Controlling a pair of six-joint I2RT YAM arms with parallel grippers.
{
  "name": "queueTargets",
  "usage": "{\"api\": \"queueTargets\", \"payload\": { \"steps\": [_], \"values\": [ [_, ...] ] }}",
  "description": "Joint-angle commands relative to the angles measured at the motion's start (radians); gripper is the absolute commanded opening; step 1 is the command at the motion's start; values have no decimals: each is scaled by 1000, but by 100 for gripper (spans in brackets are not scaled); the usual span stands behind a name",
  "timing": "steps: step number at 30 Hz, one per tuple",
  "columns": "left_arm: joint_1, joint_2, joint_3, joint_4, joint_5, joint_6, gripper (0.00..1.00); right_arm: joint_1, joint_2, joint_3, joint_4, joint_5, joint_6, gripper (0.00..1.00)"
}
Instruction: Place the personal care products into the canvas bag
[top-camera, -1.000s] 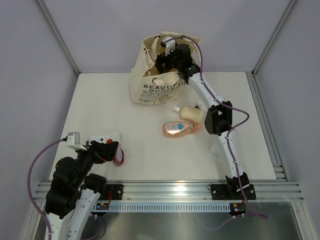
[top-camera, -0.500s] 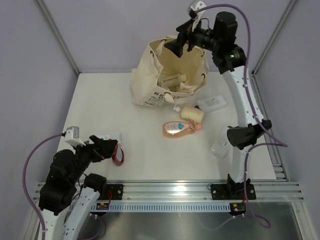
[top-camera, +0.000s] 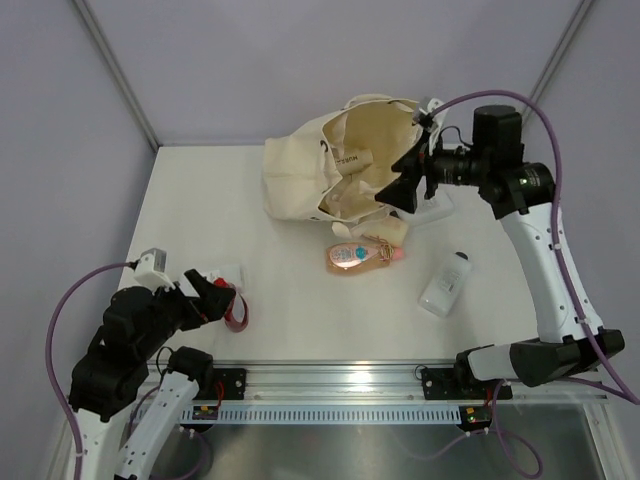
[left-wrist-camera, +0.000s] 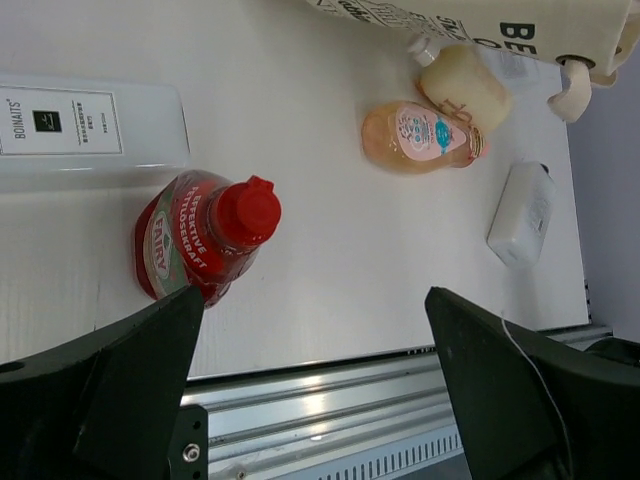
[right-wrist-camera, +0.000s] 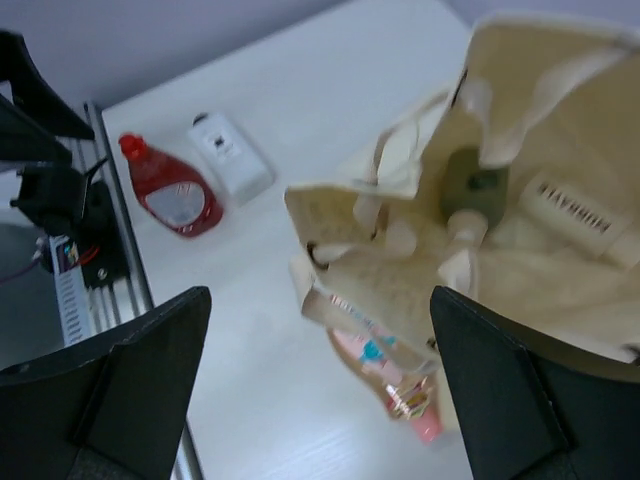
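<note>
The cream canvas bag (top-camera: 300, 170) stands at the back with its mouth gaping. Inside it, the right wrist view shows a grey-green bottle with a beige cap (right-wrist-camera: 472, 185) and a lettered white tube (right-wrist-camera: 575, 205). In front of the bag lie a beige bottle (top-camera: 388, 232) and a pink-orange bottle (top-camera: 355, 257), and a white bottle (top-camera: 446, 283) lies to the right. My right gripper (top-camera: 397, 190) hangs open and empty above the bag's mouth. My left gripper (top-camera: 212, 297) is open and empty over a red bottle (top-camera: 234, 308), next to a flat white bottle (top-camera: 218, 271).
Another flat white product (top-camera: 436, 208) lies behind the right gripper. An aluminium rail (top-camera: 330, 380) runs along the near table edge. Grey walls with metal corner posts (top-camera: 115, 75) close in the back and sides.
My right arm has lifted out of the bag and swung to the right, uncovering the white bottle. The bag's mouth has spread wider. The left arm has barely moved.
</note>
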Motion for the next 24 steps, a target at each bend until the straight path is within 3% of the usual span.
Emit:
{"api": "queueTargets", "payload": {
  "steps": [1, 9, 20, 24],
  "values": [
    [5, 11, 60, -64, 41, 17, 99, -11, -52, -204, -31, -28, -30, 100],
    [31, 50, 73, -177, 17, 17, 99, -9, -158, -443, -2, 6, -11, 99],
    [30, 186, -77, 27, -49, -32, 99, -15, -326, -634, 125, -3, 32, 100],
    [-19, 218, -129, 64, -109, -62, 99, -40, -339, -666, 161, -29, 43, 100]
  ]
}}
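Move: The red bottle stands just in front of the left hand: its middle is about 4 cm ahead, 2 cm right and 14 cm below. A white bottle lies some 13 cm ahead of that hand, 5 cm left and 21 cm down. For the right hand, the pink bottle lies roughly 5 cm ahead, 4 cm left and 39 cm below. The cream bottle is 14 cm ahead of that hand and 2 cm left, the white shampoo bottle 4 cm back and 17 cm right, both equally low. The left hand heads for the red bottle's cap: it draws back a couple of centimetres, then sinks about 7 cm while easing forward, tipping down nearly 20 degrees, fingers wide open; contact can't be made out. The right hand, also open, drops some 14 cm quickly towards the height of the table things, then pulls back about 5 cm, away from the bag's mouth. ##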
